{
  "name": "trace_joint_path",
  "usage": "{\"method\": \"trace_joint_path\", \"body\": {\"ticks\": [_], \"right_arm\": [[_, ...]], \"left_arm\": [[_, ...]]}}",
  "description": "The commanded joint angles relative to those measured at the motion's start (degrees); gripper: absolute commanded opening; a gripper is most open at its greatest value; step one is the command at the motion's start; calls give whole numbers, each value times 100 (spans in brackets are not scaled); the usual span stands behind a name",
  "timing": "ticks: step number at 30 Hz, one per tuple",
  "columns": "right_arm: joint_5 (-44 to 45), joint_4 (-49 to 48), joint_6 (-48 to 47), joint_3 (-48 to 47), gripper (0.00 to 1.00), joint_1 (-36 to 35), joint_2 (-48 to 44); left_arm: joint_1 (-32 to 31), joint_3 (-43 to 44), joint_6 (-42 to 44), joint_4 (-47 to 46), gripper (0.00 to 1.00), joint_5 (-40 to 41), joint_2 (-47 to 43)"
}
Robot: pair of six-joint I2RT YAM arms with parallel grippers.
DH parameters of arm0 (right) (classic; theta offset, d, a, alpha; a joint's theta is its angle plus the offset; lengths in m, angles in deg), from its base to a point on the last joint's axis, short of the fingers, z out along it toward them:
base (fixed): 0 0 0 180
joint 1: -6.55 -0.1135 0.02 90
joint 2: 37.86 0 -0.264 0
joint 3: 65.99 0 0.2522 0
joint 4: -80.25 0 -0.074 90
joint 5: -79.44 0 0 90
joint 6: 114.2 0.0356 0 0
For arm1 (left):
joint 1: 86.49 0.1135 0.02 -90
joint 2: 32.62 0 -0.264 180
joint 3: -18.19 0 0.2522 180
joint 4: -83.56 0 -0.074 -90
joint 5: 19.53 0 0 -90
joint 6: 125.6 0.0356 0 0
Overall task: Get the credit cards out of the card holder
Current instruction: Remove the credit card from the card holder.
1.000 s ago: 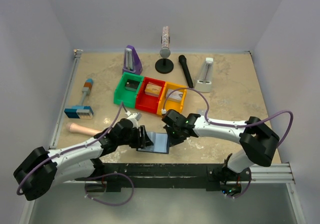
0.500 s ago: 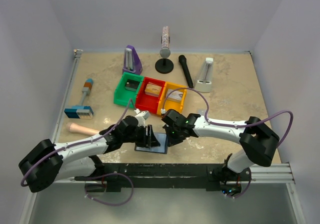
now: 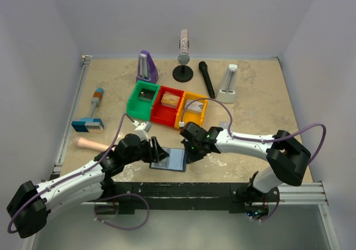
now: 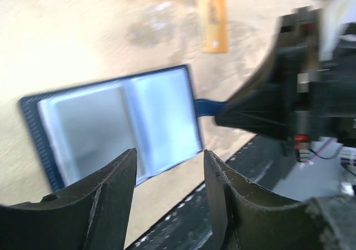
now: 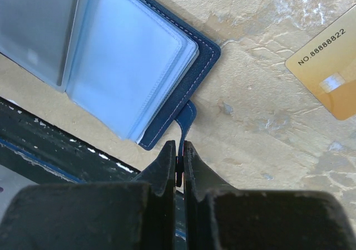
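Observation:
The card holder (image 3: 173,160) lies open flat near the table's front edge, its pale grey-blue pockets (image 5: 111,55) facing up. My right gripper (image 5: 179,147) is shut on its small navy strap (image 5: 188,116) at the holder's right side, and it also shows in the left wrist view (image 4: 225,112). My left gripper (image 4: 169,152) hangs open over the holder's near edge (image 4: 119,122) with nothing between its fingers; from above it (image 3: 157,154) sits at the holder's left end. One amber credit card (image 5: 328,77) lies loose on the table beyond the holder (image 4: 213,19). What the pockets contain I cannot tell.
Green (image 3: 143,98), red (image 3: 168,104) and yellow (image 3: 192,109) bins stand behind the holder. Further back are a purple metronome (image 3: 146,66), a microphone stand (image 3: 183,60), a black microphone (image 3: 207,78) and a white metronome (image 3: 228,84). A blue-and-white block (image 3: 87,125) and a beige cylinder (image 3: 92,144) lie left. A black rail (image 3: 183,191) runs along the front.
My left gripper has risen a little at the holder's left end. The holder stays open and the right gripper has not moved.

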Motion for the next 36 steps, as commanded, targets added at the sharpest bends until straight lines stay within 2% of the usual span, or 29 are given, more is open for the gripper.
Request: {"method": "trace_joint_path", "body": {"ticks": [1, 8, 19, 36], "right_arm": [[-24, -120, 67, 45, 0, -27, -124], [-24, -102, 58, 54, 0, -27, -142], [-24, -111, 40, 45, 0, -27, -124], [-42, -85, 14, -25, 0, -27, -72]], "left_arm": [[60, -196, -183, 440, 56, 406, 42], [60, -205, -227, 466, 56, 424, 315], [60, -223, -201, 826, 59, 591, 139], [51, -232, -87, 414, 58, 292, 534]]}}
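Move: The card holder lies open under the left hand: its left pocket, the one with the cards, is about 7 cm below, some 1 cm ahead and 1 cm to the left. The strap pinched by the right hand is about 11 cm to the right of the left hand, 1 cm back and 5 cm down; a gold card lies 10 cm ahead and 16 cm right. From the right hand, the left pocket is about 12 cm to the left, 2 cm lower. Left hand, half open, sinks about 5 cm and shifts 3 cm left onto the left pocket; right keeps the strap. ##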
